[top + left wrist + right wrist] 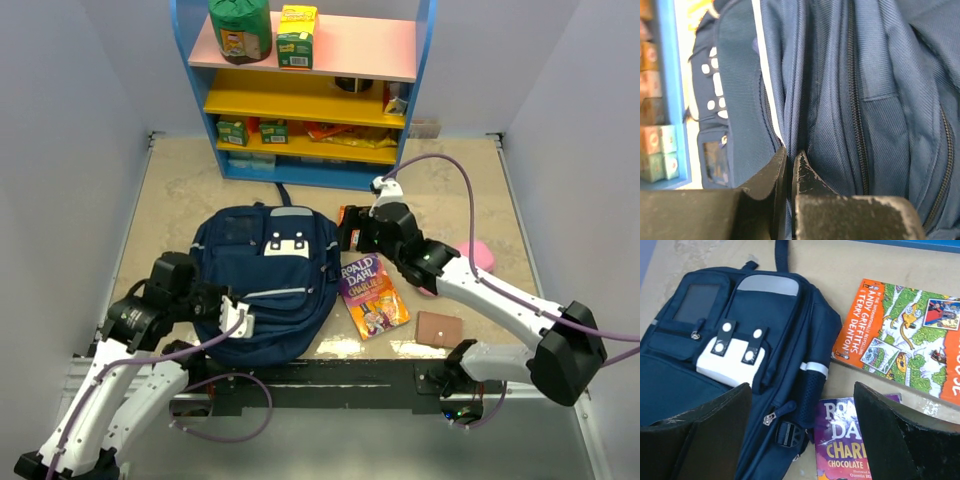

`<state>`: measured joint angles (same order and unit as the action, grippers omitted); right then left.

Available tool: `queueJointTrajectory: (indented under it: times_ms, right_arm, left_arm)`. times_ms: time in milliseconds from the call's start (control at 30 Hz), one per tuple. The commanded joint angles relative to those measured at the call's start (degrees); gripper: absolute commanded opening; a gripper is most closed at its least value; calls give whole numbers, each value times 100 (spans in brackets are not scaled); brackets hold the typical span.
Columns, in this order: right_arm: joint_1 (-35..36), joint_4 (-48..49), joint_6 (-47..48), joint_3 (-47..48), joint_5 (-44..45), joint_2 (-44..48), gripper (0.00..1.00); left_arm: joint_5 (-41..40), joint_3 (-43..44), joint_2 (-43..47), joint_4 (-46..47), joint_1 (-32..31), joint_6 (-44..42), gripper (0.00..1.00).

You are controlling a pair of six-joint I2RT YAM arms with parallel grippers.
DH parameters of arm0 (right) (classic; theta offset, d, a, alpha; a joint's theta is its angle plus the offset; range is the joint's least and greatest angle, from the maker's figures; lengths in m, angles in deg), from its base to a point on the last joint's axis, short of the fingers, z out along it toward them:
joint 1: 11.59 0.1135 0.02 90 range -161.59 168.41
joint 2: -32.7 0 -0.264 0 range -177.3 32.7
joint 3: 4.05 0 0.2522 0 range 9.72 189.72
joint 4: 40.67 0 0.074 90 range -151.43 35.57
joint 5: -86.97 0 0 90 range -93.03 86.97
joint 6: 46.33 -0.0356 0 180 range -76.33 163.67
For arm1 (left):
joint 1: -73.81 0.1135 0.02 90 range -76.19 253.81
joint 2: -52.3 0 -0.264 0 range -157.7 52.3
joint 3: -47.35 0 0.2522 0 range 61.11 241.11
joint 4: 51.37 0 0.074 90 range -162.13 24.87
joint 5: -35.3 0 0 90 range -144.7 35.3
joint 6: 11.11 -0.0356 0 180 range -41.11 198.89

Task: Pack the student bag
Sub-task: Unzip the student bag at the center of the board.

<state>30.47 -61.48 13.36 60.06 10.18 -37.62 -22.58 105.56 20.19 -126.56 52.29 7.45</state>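
Observation:
The student bag (262, 285), navy with a white patch, lies flat on the table, front side up. My left gripper (238, 320) is at its lower left edge; in the left wrist view the left gripper (789, 154) is shut, its tips pinched into a fold of the student bag's blue fabric (880, 100). My right gripper (352, 232) hovers open over the bag's right side. In the right wrist view the right gripper (802, 387) holds nothing, and below it lie the student bag's (715, 385) mesh side pocket and a zipper pull (771, 416).
A purple Roald Dahl book (372, 293) (845, 440) lies right of the bag. An orange book (905, 340) lies beyond it. A small brown case (439, 328) and a pink thing (480, 255) sit further right. A coloured shelf (310, 95) stands at the back.

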Motion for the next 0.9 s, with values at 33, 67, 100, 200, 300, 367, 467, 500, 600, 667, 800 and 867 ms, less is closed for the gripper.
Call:
queueJointTrajectory:
  times_ms: [33,67,100,200,300,367,467,500,600,667,800,867]
  right_arm:
    - [118,678,349,-376,-635,238,84]
    - [179,826,454,-516,-679,273,84]
    - [223,941,525,-595,-749,291,84]
    - [565,1283,876,-982,-715,449,82]
    - [1022,1879,1359,-1456,-566,765,81]
    - [1364,2285,1676,-1896,-460,1098,82]
    - [1647,3024,1992,-2301,-486,1311,85]
    - [1682,3138,2089,-2319,-504,1285,85]
    - [1770,3192,2493,-2223,-627,1022,85]
    - [1832,3201,2845,-2073,-662,802,84]
    - [1858,3052,3276,-1801,-715,362,82]
    - [1867,3043,3373,-1739,-706,230,81]
  left_arm:
    - [-179,-540,215,771,-2,-601,0]
    - [-249,-629,258,947,-2,-417,0]
    - [-407,-769,276,1262,-2,-67,0]
    - [-558,-824,338,1528,7,322,0]
    - [-426,-736,522,1546,7,490,0]
    - [-347,-683,628,1572,7,613,0]
    - [-233,-473,593,1450,7,623,0]
    - [-189,-333,558,1258,7,596,0]
    - [-66,-156,487,1002,-2,587,0]
    - [-65,-129,505,949,7,596,0]
    - [-74,-33,540,896,7,640,0]
    - [-65,29,522,800,-1,649,0]
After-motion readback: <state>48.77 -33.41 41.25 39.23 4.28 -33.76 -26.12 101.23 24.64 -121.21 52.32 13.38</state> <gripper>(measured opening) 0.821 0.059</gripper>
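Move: The right hand, open and empty, has the zipper pull at the student bag's right edge about 8 cm back, 8 cm to the left and 9 cm below. The bag's white snap flap is some 13 cm left and 3 cm back, the purple book 14 cm back and 6 cm right, the orange book 6 cm right and 3 cm ahead. From the left hand, the pull lies roughly 18 cm right and 6 cm ahead, about level. The right hand swings back about 10 cm, left and down towards the zipper pull, turning counter-clockwise some 30 degrees, fingers open; the left keeps its pinch on the bag after dipping 4 cm and rising. ##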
